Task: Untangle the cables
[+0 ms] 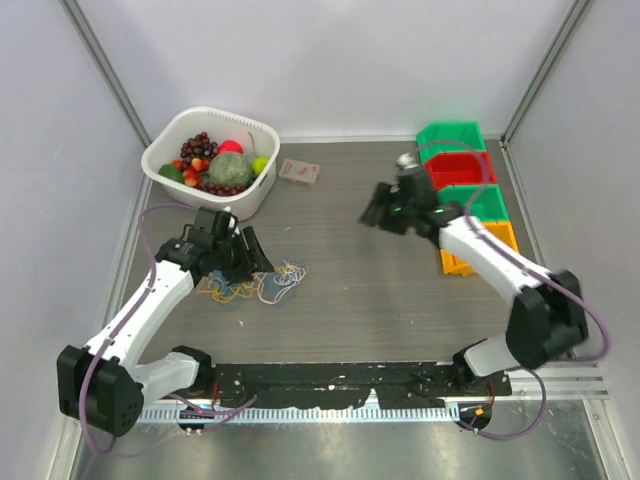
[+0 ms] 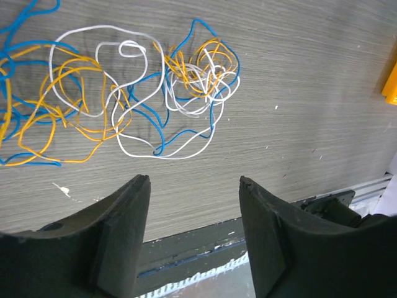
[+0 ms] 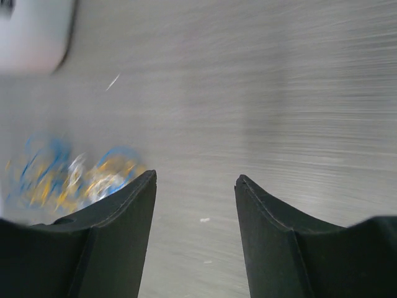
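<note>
The cables [image 1: 270, 287] lie in a tangled heap of thin yellow, blue and white cords on the grey table, left of centre. In the left wrist view the tangle [image 2: 198, 77] spreads over the upper left, with white loops over yellow and blue strands. My left gripper [image 1: 255, 258] is open and empty, just above the heap; its fingertips [image 2: 194, 180] are short of the cords. My right gripper [image 1: 375, 213] is open and empty, over the table's middle right, far from the heap. The cords show blurred at the lower left of the right wrist view [image 3: 68, 174], beside that gripper [image 3: 195, 177].
A white basket [image 1: 165, 150] of fruit stands at the back left. A small card box [image 1: 300, 172] lies beside it. Green [image 1: 450, 135], red [image 1: 460, 170] and orange [image 1: 455, 262] bins line the right side. A black rail [image 1: 330, 380] runs along the near edge.
</note>
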Robot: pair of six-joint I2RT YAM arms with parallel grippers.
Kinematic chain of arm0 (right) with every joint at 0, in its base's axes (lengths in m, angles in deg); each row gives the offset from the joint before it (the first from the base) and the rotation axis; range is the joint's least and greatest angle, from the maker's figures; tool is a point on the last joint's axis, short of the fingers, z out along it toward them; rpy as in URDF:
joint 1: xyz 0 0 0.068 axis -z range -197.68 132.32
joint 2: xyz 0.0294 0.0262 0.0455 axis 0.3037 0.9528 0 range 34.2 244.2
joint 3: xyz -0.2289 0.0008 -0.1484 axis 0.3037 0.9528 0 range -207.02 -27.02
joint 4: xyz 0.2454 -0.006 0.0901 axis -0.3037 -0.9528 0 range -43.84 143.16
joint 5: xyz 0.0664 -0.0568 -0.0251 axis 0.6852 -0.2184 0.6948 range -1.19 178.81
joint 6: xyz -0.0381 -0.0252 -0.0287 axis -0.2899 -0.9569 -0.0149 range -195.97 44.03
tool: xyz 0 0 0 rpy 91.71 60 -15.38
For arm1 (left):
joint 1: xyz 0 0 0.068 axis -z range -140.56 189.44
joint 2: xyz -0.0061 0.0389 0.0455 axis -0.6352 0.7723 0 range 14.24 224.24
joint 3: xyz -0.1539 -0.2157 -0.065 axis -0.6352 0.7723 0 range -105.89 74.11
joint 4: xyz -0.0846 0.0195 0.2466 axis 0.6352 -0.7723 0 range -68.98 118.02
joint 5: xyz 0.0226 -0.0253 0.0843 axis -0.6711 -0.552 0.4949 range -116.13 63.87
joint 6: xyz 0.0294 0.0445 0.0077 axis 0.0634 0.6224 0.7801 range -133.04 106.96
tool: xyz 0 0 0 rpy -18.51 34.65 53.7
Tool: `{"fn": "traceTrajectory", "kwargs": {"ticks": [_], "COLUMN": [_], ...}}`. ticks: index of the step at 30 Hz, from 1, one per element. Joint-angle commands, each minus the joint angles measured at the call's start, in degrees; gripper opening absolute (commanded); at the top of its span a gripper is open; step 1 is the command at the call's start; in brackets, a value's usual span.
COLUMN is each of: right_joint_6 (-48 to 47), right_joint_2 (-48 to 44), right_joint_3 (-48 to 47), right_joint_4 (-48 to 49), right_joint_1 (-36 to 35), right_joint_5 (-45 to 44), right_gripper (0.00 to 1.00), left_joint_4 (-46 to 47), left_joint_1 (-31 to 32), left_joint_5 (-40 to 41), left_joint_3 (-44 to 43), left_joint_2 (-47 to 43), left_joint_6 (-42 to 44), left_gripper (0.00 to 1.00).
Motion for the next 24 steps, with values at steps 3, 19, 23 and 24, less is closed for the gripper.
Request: {"fn": "traceTrajectory", "kwargs": {"ticks": [3, 19, 23, 24], "right_joint_6": [13.2, 8.3, 1.7, 0.9], "right_joint_2": [16.6, 28.8, 19.6, 16.3], "right_joint_3": [3.7, -1.3, -1.9, -1.2], "right_joint_4": [29.5, 23.4, 9.6, 6.5], "right_joint_1": [-16.6, -26.5, -26.4, -26.4], "right_joint_5": [20.2, 14.1, 3.2, 1.6], "right_gripper": [0.57, 0.01, 0.01, 0.01], "left_joint_4": [5.7, -16.2, -9.0, -5.8], "left_joint_1": [-0.6, -1.1, -4.8, -5.7], "left_joint_5": [-4.3, 22.8, 17.1, 15.0], "left_joint_3": [1.2, 1.2, 4.0, 5.0], "left_joint_2": [7.0, -4.6, 0.6, 2.6], "left_joint_6": [-2.7, -9.4, -6.0, -5.2], "left_gripper": [0.60, 0.92, 0.93, 0.93]}}
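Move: The small white, orange and blue cable knot lies about 28 cm left of the right hand, 9 cm nearer the base and 15 cm below; the card box is about 27 cm left and 19 cm ahead of that hand. The left hand has the loose cable pile about 6 cm to its left, 2 cm back and 12 cm below, and the knot 8 cm to its right and 3 cm ahead. Right hand swoops about 24 cm left and down, pinching the knot's right edge; left hand swings left, opening. ##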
